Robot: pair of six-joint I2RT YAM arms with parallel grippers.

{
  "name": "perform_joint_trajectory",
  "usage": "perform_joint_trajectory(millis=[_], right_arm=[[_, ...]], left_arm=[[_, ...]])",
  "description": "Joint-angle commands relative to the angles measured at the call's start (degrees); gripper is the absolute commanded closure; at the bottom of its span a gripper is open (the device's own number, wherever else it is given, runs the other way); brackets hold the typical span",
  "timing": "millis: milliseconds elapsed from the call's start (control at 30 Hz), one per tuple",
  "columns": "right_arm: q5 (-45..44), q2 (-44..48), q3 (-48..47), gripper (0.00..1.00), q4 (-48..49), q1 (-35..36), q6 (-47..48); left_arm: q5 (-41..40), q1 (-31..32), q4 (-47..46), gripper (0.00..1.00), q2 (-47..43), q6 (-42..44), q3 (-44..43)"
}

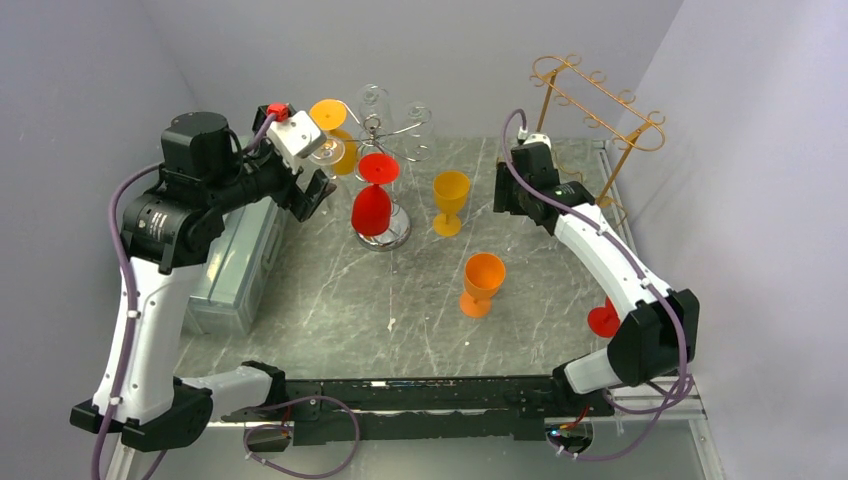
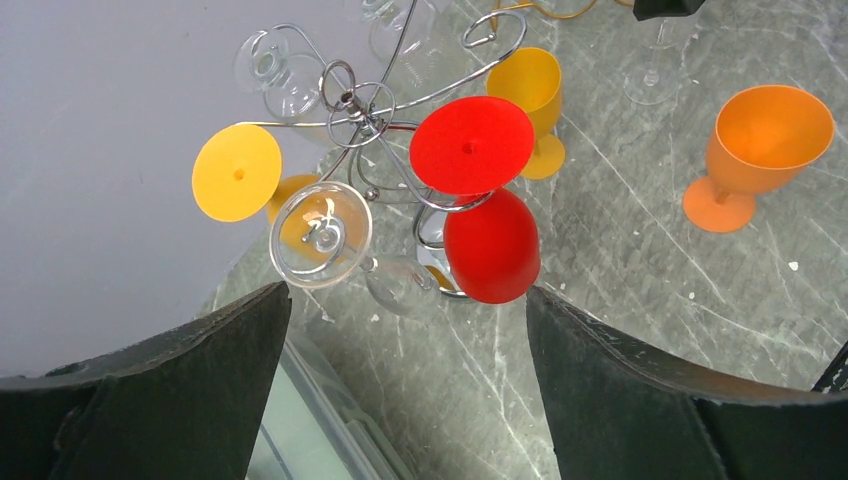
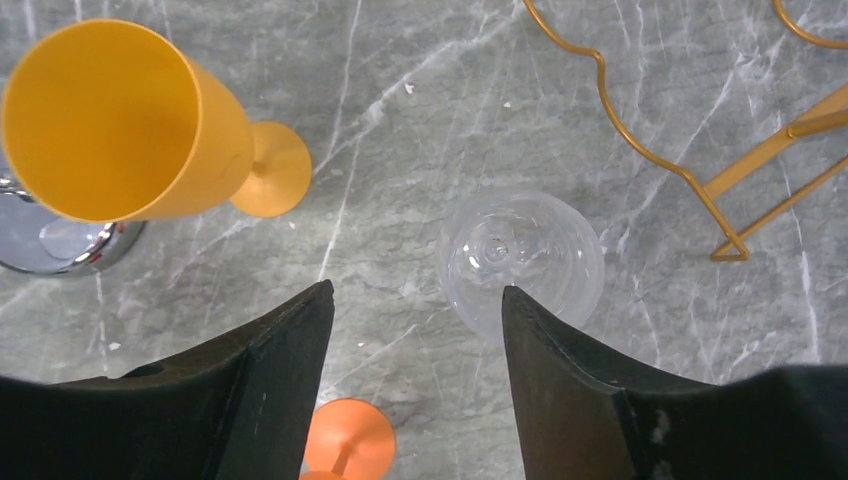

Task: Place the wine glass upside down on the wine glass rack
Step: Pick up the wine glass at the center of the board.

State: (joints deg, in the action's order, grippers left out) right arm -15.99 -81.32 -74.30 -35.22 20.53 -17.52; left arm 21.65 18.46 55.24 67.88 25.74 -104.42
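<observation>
A clear wine glass (image 3: 522, 255) stands upright on the marble table, at my right gripper's (image 3: 417, 295) right fingertip, its left part reaching into the gap. That gripper is open, with part of the clear glass between its fingers. In the top view the right gripper (image 1: 508, 196) points down near the gold rack (image 1: 600, 100), and the clear glass is hidden under it. The silver rack (image 1: 378, 128) at centre back carries a red glass (image 2: 490, 245), a yellow one (image 2: 237, 172) and clear ones (image 2: 320, 235), all hanging upside down. My left gripper (image 2: 408, 300) hovers open beside it, holding nothing.
A yellow glass (image 1: 450, 200) and an orange glass (image 1: 482, 282) stand upright mid-table. A red glass foot (image 1: 603, 320) shows behind the right arm's elbow. A grey box (image 1: 235, 265) lies along the left side. Walls close in on the left, back and right.
</observation>
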Motion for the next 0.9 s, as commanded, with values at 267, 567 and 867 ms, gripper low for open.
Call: perform_joint_trajectory(millis=[267, 567, 867], right_arm=[[-0.55, -7.03, -1.55, 0.71, 1.69, -2.02, 3.00], [-3.24, 2.92, -4.61, 1.00, -1.56, -2.17, 1.11], [26.09, 20.75, -13.34, 1.00, 11.81, -2.11, -5.27]], left_arm=[[1.58, -0.18, -0.98, 0.04, -2.56, -0.34, 0.31], [5.49, -0.18, -2.56, 0.04, -2.08, -3.49, -0.23], [13.73, -0.18, -6.53, 0.06, 1.27, -10.36, -3.11]])
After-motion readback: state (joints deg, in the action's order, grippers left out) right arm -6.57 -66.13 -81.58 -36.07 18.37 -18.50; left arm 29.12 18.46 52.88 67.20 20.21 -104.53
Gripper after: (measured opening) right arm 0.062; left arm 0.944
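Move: The clear wine glass stands upright some 5 cm ahead of the right hand, 3 cm to its right, its middle about 11 cm below. The yellow goblet is roughly 7 cm ahead and 12 cm left of this hand, the orange goblet about 9 cm back and 6 cm left; the gold rack's middle lies about 16 cm ahead and 15 cm right. From the left hand the wine glass is some 14 cm ahead, 37 cm right and far below. Lower the half-open right gripper about 5 cm and slightly forward onto the bowl of the clear wine glass, one finger inside and one outside, and shut it to pinch the near left part of the wall. Then lift with growing speed some 19 cm, drawing back about 5 cm and tipping the fingers up. Meanwhile ease the open left gripper a little right, back and up. ##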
